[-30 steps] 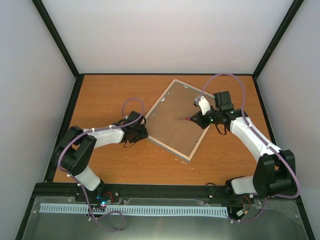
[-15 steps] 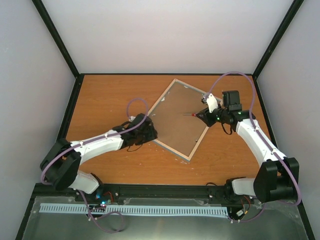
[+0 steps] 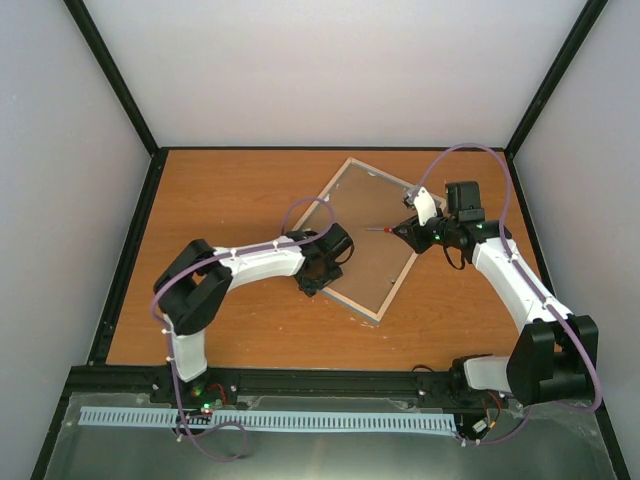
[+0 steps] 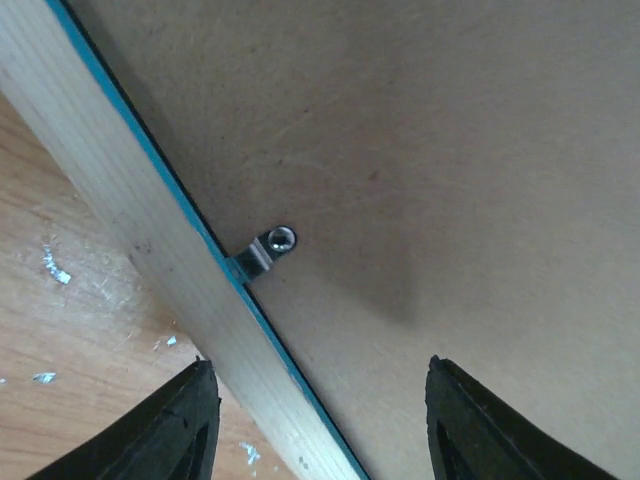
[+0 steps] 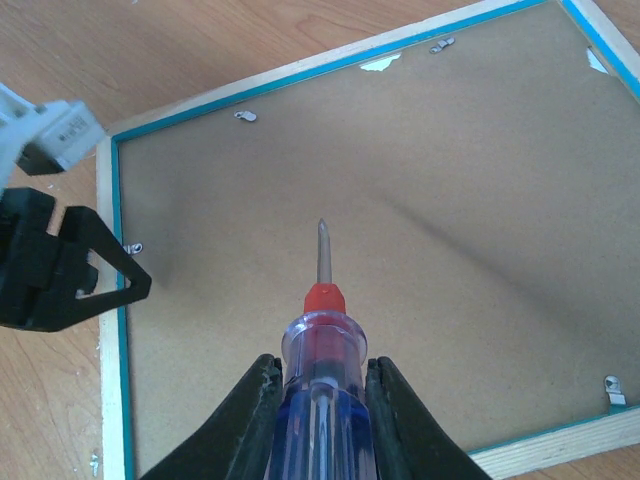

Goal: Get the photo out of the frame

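Observation:
The frame (image 3: 400,287) lies face down on the table, pale wood rim up, with its brown backing board (image 3: 365,225) showing. The photo is hidden under that board. My left gripper (image 4: 320,365) hangs open over the frame's lower-left rim (image 4: 130,210), one finger on each side of it. A small metal tab (image 4: 268,250) sits just ahead. In the top view that left gripper (image 3: 325,278) is at the same edge. My right gripper (image 5: 320,362) is shut on a screwdriver (image 5: 325,300) with a clear blue handle. The tip points over the backing board (image 5: 400,250) without touching it.
More metal tabs (image 5: 245,116) hold the board along the other rims, one at the far side (image 5: 440,45) and one at the right (image 5: 615,390). White flecks lie on the orange table (image 4: 50,265) beside the frame. Black posts and grey walls enclose the table.
My left arm has swung right from the frame's left corner onto the frame's lower-left rim, its jaws wider apart. The right gripper rose slightly toward the upper right, then held still with the screwdriver.

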Robot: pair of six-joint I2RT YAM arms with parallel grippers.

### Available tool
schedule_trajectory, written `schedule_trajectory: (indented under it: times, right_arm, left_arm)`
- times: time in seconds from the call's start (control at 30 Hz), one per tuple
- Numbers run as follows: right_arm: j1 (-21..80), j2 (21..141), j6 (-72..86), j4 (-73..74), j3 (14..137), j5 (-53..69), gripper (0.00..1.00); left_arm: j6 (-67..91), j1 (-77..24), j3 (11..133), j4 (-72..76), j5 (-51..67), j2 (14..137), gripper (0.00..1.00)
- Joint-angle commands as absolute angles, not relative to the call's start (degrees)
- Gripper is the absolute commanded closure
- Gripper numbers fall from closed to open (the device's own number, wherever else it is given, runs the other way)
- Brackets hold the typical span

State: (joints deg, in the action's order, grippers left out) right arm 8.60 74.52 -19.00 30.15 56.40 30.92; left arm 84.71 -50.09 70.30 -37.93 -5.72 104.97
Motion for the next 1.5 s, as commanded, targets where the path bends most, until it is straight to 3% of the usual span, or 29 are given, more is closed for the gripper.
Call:
schedule_trajectory:
  times: [0.0,0.13,0.43,0.63,1.07,1.47]
  right_arm:
    - [7.9,73.6,-18.8,28.9,55.9,32.3,0.97]
    - [7.9,74.1,-19.1,29.1,56.0,32.8,0.97]
    - [7.7,73.8,-19.2,29.2,56.1,32.8,0.97]
    - [7.3,73.4,-19.2,29.2,55.9,33.0,0.97]
    - [6.9,74.1,-19.3,29.7,56.0,34.7,0.97]
    - [6.9,75.3,-19.5,29.9,55.9,36.6,0.97]
  left_arm:
    - [89.5,-50.4,74.7,-43.2,-4.7,108.6,0.44]
    - [89.7,-50.4,75.3,-42.4,-5.1,110.5,0.47]
    - [87.8,-50.0,74.5,-42.2,-6.6,111.0,0.76]
    - [79.3,-46.9,66.3,-37.5,-6.1,107.4,0.92]
    - [47.7,-43.4,49.4,-26.1,2.3,96.7,0.97]
    - [36.0,-41.7,45.7,-24.7,1.1,92.8,0.99]
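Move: The left hand hovers open over the middle of the frame's near short rail, with the wood about 2 cm straight below its fingertips. A metal clip sits on the rail's inner side, some 3 cm ahead and 2 cm left; the frame's nearest corner is about 10 cm back and 12 cm right. The screwdriver tip hangs roughly 11 cm ahead, 9 cm right and 7 cm higher. From the right hand, that rail's middle is about 8 cm back, 15 cm left and 16 cm below. Down about 2 cm first: the left hand sets its fingers either side of the wooden rail and closes to pinch it. Keeping the grip, it drags the rail about 5.5 cm left at table level, easing back a little late on, while the wrist turns some 35 degrees clockwise. The right hand stays put, holding the screwdriver above the backing board. ##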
